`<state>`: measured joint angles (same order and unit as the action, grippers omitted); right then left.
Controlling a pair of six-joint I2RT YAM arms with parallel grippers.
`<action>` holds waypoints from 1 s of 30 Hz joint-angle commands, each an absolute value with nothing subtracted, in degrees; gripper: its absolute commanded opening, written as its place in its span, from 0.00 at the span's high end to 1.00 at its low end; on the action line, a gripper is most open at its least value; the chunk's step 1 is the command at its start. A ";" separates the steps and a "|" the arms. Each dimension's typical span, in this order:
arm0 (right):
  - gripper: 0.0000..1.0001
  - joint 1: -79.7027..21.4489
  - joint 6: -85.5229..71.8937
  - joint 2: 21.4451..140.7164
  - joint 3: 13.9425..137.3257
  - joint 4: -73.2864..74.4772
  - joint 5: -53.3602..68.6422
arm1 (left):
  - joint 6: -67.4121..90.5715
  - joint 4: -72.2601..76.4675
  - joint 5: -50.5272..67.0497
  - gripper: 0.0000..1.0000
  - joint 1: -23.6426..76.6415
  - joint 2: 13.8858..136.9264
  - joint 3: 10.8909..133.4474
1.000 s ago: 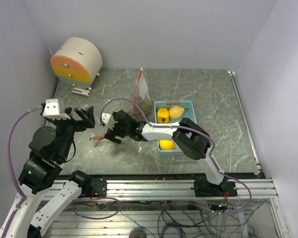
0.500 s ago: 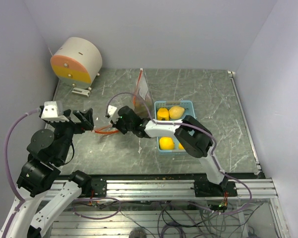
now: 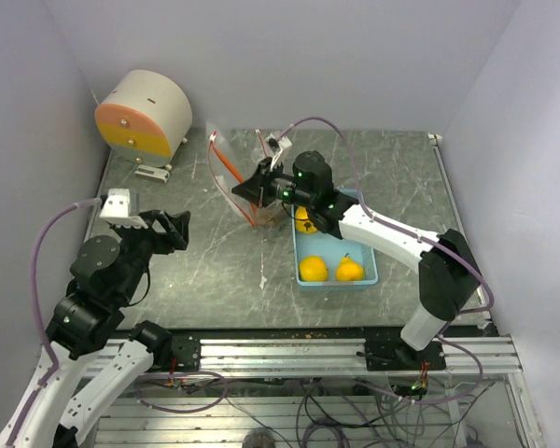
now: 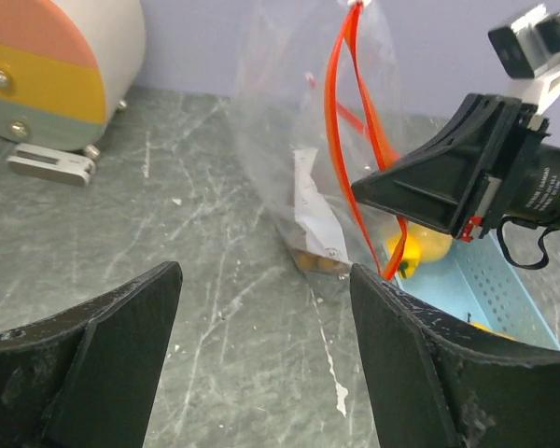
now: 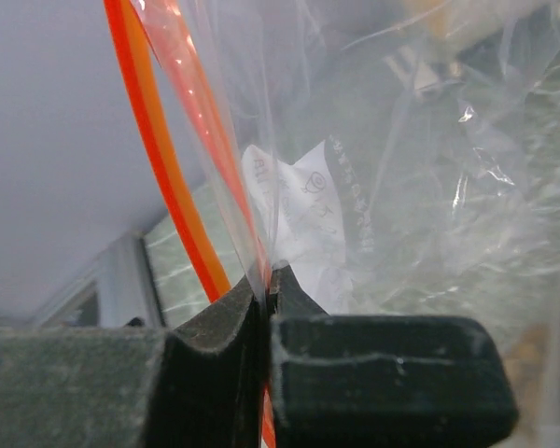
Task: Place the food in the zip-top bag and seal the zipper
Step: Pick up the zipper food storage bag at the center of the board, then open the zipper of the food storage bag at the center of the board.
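The clear zip-top bag (image 3: 231, 182) with an orange zipper (image 4: 355, 112) hangs upright over the back of the table. My right gripper (image 3: 249, 191) is shut on the film at its rim, right beside the zipper (image 5: 173, 187). Small brown balls (image 4: 319, 263) and a white paper slip (image 4: 313, 210) lie at the bag's bottom. Two yellow-orange fruits (image 3: 313, 269) (image 3: 349, 271) sit in the light blue tray (image 3: 366, 245), and a third (image 3: 304, 220) lies partly under the right arm. My left gripper (image 3: 175, 230) is open, high over the table, facing the bag from the left with nothing between its fingers (image 4: 121, 355).
A cream drum with a pink and yellow face (image 3: 145, 114) stands at the back left on a small white bracket (image 3: 152, 172). White flecks (image 3: 263, 277) mark the grey stone-patterned table. Walls close in on the left, back and right.
My right gripper shut on the bag's rim, then carried it from mid-table up and back toward the tray, pulling the bag upright. The left arm moved slightly toward the bag and its jaws narrowed a little.
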<state>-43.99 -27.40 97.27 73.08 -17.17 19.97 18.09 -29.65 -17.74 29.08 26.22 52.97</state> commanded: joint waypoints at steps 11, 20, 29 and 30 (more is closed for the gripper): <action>1.00 -45.26 -35.72 92.25 66.91 -20.37 26.47 | 26.63 -9.05 -3.72 0.23 28.92 37.86 45.22; 1.00 -46.47 -33.68 91.12 67.47 -18.23 27.59 | 29.53 -2.53 -3.94 0.31 28.92 45.25 43.62; 1.00 -47.52 -32.55 89.90 66.74 -16.69 26.78 | 30.50 2.23 -1.01 0.65 28.92 49.21 42.80; 1.00 -47.50 -32.33 89.65 66.68 -16.48 26.42 | 30.23 2.04 -0.69 0.73 28.92 49.56 42.80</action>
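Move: The bag's zipper rim is already held up in the right fingers; the stretch the open left hand is after lies about 13 cm ahead of that hand, 10 cm to its right and some 6 cm lower. From the right hand, that stretch is about 3 cm farther out and 1 cm to the left, nearly level. The blue tray sits roughly 34 cm right of the left hand, 8 cm farther out and 28 cm below, with the left yellow fruit about 29 cm right, 1 cm back and equally low. The zipper rim gets a second hand: the left gripper swings about 10 cm right, 8 cm forward and 6 cm down to it, turning clockwise and tipping slightly down, its fingers narrowing around the orange strip just beyond the right fingertips. The right hand keeps its shut pinch and draws the bag back about 6 cm towards the robot, turning a little counter-clockwise. ##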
